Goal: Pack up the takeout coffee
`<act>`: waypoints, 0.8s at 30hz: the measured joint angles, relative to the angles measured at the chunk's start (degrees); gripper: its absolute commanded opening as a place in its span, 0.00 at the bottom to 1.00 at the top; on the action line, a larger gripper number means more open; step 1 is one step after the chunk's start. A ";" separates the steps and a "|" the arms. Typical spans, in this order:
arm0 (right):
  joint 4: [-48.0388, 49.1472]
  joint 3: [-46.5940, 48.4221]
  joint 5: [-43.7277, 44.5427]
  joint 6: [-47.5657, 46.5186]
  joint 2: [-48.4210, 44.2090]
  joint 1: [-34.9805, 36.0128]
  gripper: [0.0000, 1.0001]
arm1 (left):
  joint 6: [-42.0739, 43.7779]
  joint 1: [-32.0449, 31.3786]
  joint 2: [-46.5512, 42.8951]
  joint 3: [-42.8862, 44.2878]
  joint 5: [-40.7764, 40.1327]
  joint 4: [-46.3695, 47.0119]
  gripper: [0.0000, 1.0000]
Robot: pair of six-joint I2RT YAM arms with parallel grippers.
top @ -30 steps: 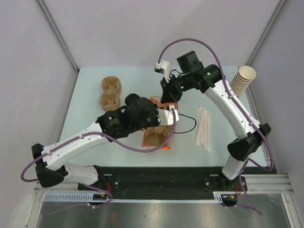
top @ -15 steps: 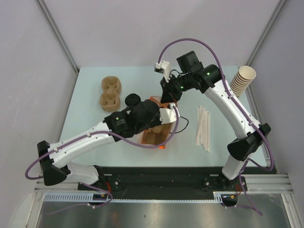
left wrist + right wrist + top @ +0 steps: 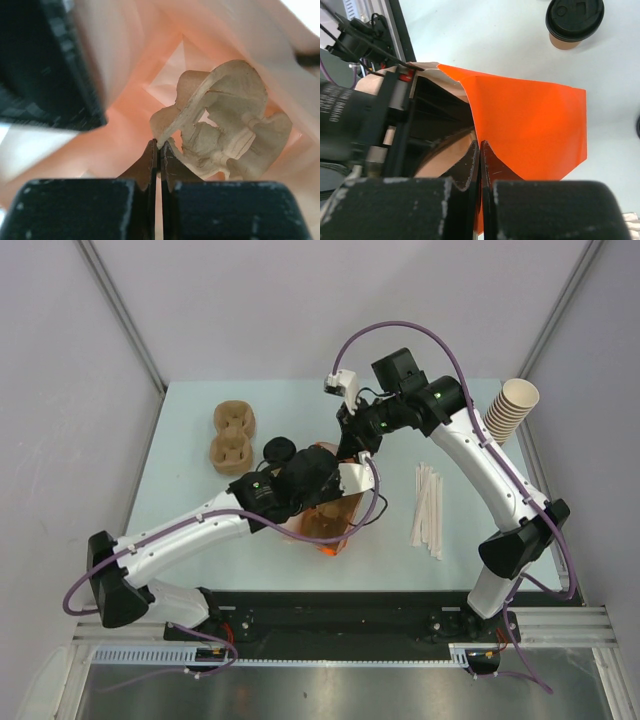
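The takeout coffee (image 3: 278, 450), a brown cup with a black lid, stands on the table just left of the orange bag (image 3: 338, 515); it also shows at the top of the right wrist view (image 3: 574, 20). My left gripper (image 3: 160, 145) reaches inside the bag and is shut on the edge of a pale pulp cup carrier (image 3: 227, 125) lying in it. My right gripper (image 3: 480, 145) is shut on the bag's (image 3: 530, 120) far rim, holding the mouth up. From above, the left wrist (image 3: 300, 480) hides the bag's opening.
More pulp cup carriers (image 3: 232, 435) lie at the back left. A tilted stack of tan paper cups (image 3: 510, 408) sits at the right edge. Several wooden stirrers (image 3: 428, 508) lie right of the bag. A black cable loops beside the bag.
My left arm has pushed right and deeper into the bag with the carrier. The bag's near end has swung left. The right gripper has stayed on the rim.
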 measured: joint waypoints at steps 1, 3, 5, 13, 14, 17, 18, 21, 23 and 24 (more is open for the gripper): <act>-0.02 0.00 -0.37 -0.15 0.02 -0.07 0.00 | 0.04 0.15 0.48 0.00 0.28 0.15 0.03; -0.04 0.00 -1.01 -0.39 0.09 -0.26 0.00 | 0.11 0.55 1.38 0.00 0.52 0.44 0.15; -0.04 0.00 -1.86 -0.72 0.26 -0.68 0.00 | 0.44 1.03 2.16 0.00 0.68 0.50 0.26; -0.07 -0.15 -4.00 -1.22 1.31 -2.49 0.00 | 1.27 2.32 2.93 1.42 2.47 0.24 0.66; -0.07 -0.22 -4.15 -1.27 1.33 -2.69 0.00 | 1.14 2.34 2.93 2.34 2.62 -0.07 0.69; -0.07 -0.31 -4.61 -1.66 1.64 -3.02 0.00 | 1.07 2.23 2.82 5.77 3.48 -0.63 0.74; -0.04 -0.35 -4.66 -1.75 1.64 -3.04 0.00 | 1.07 2.10 2.62 6.67 3.61 -0.81 0.76; -0.13 -0.70 -4.94 -1.99 1.66 -3.48 0.00 | 1.03 0.70 1.40 10.12 3.98 -2.67 0.85; -0.17 -1.09 -5.05 -2.16 1.68 -3.87 0.00 | 0.94 -0.52 0.74 13.03 4.85 -4.22 0.87; -0.28 -1.29 -5.20 -2.29 1.70 -4.04 0.00 | 0.79 -1.07 0.55 15.19 5.29 -5.25 0.91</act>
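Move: Straight below the left hand, around 12 cm to its middle, stands the orange bag, with the brown cup holder hanging from the shut left fingers inside it, its middle about 3 cm back and 8 cm down. The lidded coffee stands some 19 cm ahead and 12 cm left of the left hand, 17 cm lower. The right hand pinches the rim; from it the bag's middle lies about 7 cm left, 2 cm back and 18 cm down. Sinking about 2 cm deeper into the bag and easing 1 cm forward, the left hand opens its fingers and lets go of the cup holder, then turns upward, climbing some 10 cm out past the rim while drifting back and right, fingers spreading nearly wide. The right hand keeps its pinch on the rim, edging a centimetre or so forward, down and right. ##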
